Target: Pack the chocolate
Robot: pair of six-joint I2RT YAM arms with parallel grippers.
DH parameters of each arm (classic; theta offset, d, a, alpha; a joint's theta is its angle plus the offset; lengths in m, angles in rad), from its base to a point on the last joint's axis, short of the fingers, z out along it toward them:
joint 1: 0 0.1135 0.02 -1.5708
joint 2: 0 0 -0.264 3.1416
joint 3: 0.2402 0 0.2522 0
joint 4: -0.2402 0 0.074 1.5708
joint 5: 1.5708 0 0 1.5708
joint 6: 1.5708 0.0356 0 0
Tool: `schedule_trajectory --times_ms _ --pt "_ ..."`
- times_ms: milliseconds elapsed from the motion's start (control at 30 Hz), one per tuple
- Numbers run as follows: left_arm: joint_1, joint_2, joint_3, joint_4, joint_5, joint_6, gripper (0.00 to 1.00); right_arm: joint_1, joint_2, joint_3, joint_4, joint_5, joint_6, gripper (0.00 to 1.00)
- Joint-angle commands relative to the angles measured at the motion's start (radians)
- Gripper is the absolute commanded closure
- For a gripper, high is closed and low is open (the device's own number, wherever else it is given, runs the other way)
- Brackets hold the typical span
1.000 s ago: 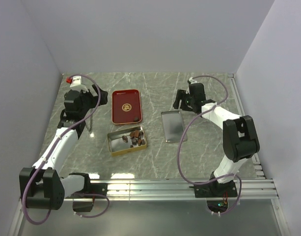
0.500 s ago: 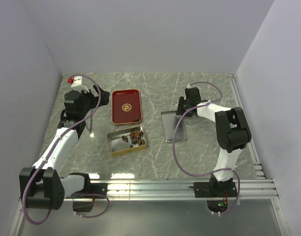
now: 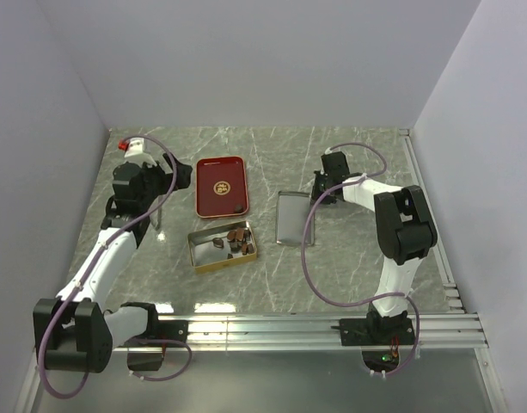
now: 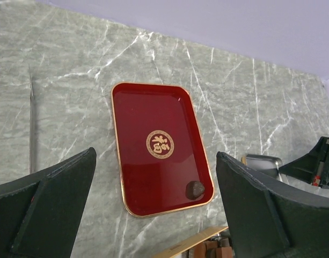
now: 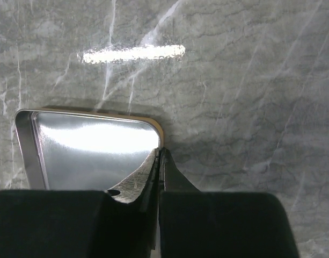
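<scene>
One dark chocolate lies in the near right corner of the red tray, also seen from above as a chocolate on the tray. Several more brown pieces sit in the gold tin. My left gripper hangs open above the tray, and in the top view that gripper is at the tray's left. My right gripper is shut on the right rim of the silver lid. Seen from above, the lid is right of the tin, with my right gripper at its far right corner.
A thin grey rod lies on the marble left of the tray. White walls close in the table at the back and on both sides. An aluminium rail runs along the near edge.
My right gripper has come down to the lid's far right corner and shut on its rim. The lid has shifted left and turned. The left arm has barely moved.
</scene>
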Motion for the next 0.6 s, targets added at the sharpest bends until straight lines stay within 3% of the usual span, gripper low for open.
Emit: schedule_trajectory --times_ms 0,333,567 --pt "-0.009 -0.062 -0.009 0.043 0.005 0.005 0.0 0.012 -0.013 -0.006 -0.047 0.012 -0.026 1.0" --pt "-0.068 -0.045 -0.012 0.112 0.163 0.026 0.01 0.014 -0.289 -0.055 -0.045 -0.002 -0.026 1.0" --pt "-0.219 -0.027 -0.01 0.178 0.295 0.045 0.01 0.06 -0.453 -0.019 0.005 -0.114 0.0 1.0"
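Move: The right hand already pinches the lid by its right rim near the far corner, the lid's middle some 6 cm left and 7 cm back; the chocolate box waits about 29 cm left and 16 cm back at table height, with the red tray 31 cm left and 4 cm ahead. From the left hand, the box lies roughly 11 cm right, 12 cm back and 20 cm down, the red tray 11 cm right and 9 cm ahead. Keeping its shut fingers on the rim, the right hand first draws the lid back about 2 cm, then lifts it quickly some 14 cm straight up, the fingertips tipping upward by about 15 degrees. Meanwhile the empty left hand, wide open and still high, rises a little and then swings right and slightly back towards the box, turning clockwise as it goes. ##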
